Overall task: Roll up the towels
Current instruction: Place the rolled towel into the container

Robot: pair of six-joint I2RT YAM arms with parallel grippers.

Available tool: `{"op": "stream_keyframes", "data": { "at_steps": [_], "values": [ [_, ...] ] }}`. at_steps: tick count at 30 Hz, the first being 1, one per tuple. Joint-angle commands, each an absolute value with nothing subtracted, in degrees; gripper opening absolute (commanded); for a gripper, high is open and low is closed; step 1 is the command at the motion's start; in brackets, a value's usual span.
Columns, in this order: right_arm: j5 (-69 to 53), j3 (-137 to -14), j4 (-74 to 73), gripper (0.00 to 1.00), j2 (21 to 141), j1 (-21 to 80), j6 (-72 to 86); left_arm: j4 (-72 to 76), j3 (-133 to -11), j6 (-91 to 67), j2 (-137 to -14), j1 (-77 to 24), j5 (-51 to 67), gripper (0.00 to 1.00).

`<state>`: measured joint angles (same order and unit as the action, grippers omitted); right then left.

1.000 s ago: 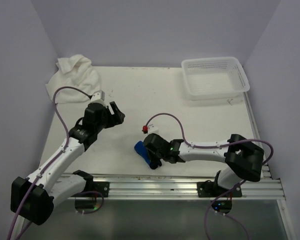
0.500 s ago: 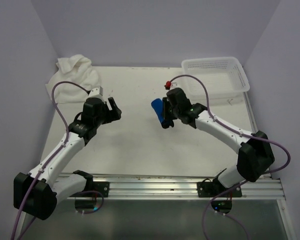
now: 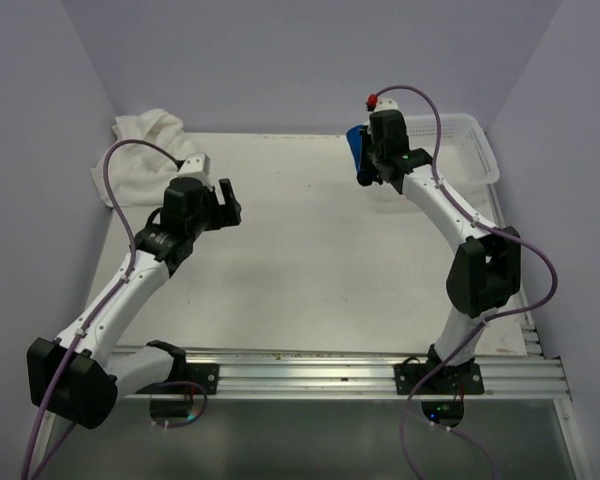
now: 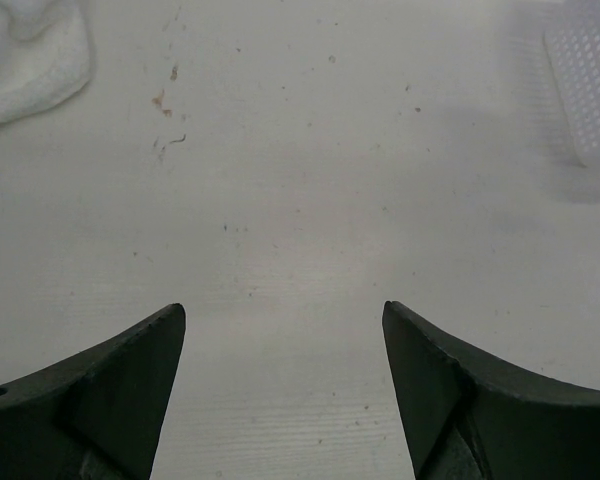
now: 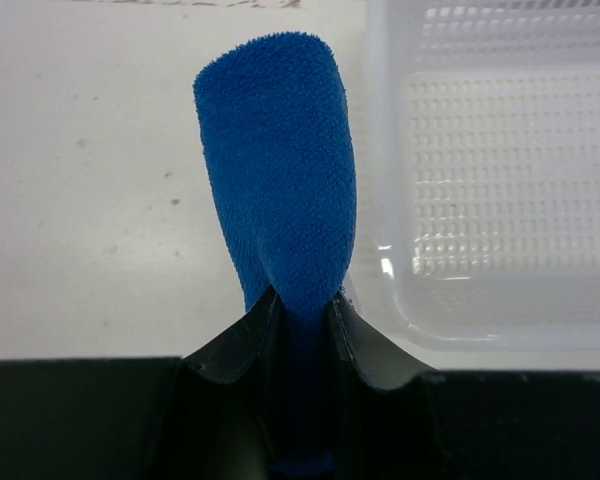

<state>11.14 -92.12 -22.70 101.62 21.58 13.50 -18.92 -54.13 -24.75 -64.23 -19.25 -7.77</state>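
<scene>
A rolled bright blue towel point(image 5: 280, 190) sticks up between the fingers of my right gripper point(image 5: 302, 300), which is shut on it. In the top view that blue towel point(image 3: 356, 148) hangs in the air beside the left rim of the white basket point(image 3: 470, 170), held by the right gripper point(image 3: 365, 160). The large white towel point(image 3: 145, 150) lies crumpled in the far left corner of the table; its edge point(image 4: 30, 60) shows at the upper left of the left wrist view. My left gripper point(image 4: 283, 320) is open over bare table, right of the white towel; in the top view the left gripper point(image 3: 225, 200) holds nothing.
The white perforated basket point(image 5: 500, 180) sits at the far right of the table, with its corner point(image 4: 590, 80) showing in the left wrist view. Purple walls close in the table on three sides. A metal rail point(image 3: 310, 365) runs along the near edge.
My right arm has swung from the near middle of the table up to the far right beside the basket, carrying the blue towel. The left gripper has shifted slightly farther back and opened a little wider.
</scene>
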Motion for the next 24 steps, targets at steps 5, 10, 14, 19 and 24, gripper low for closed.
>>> {"op": "stream_keyframes", "data": {
  "at_steps": [5,10,14,19,24],
  "values": [
    [19.87,-95.71,-12.93,0.00,107.57,18.64,2.20,-18.81,-52.65,-21.53,-66.88,-18.72,-9.75,0.84],
    [18.19,-98.70,-10.02,0.00,111.61,13.90,1.50,-18.72,-51.68,-21.36,-67.41,-18.72,-10.02,0.85],
    [17.84,-98.88,-6.69,0.00,113.73,11.61,0.62,-18.81,-51.77,-21.01,-67.85,-18.72,-10.81,0.86],
    [15.65,-100.10,-3.43,0.00,117.50,8.27,-1.30,-18.81,-52.21,-20.65,-68.47,-18.37,-11.78,0.86],
    [10.82,-104.23,-3.60,0.00,122.33,5.54,-1.49,-18.81,-52.47,-20.48,-69.26,-18.02,-11.78,0.86]
  ]
}}
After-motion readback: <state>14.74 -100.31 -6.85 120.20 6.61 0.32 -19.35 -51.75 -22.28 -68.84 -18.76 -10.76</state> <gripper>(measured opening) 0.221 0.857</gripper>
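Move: My right hand already holds the rolled blue towel up high, just short of the container. The container's middle lies about 16 cm ahead of this hand, some 20 cm to its right and 17 cm below. The left rim is nearer, about 3 cm to the right, 16 cm ahead and 12 cm down. From my open left hand the container is roughly 31 cm ahead, 54 cm right and 16 cm below. I keep the rolled towel pinched and swing my right hand over the container's left rim, about 14 cm right and 12 cm forward, sinking some 5 cm as I go. My wrist rolls left side down and turns clockwise, each about 10 degrees. My left hand, empty and open, sinks about 5 cm well away from it. ##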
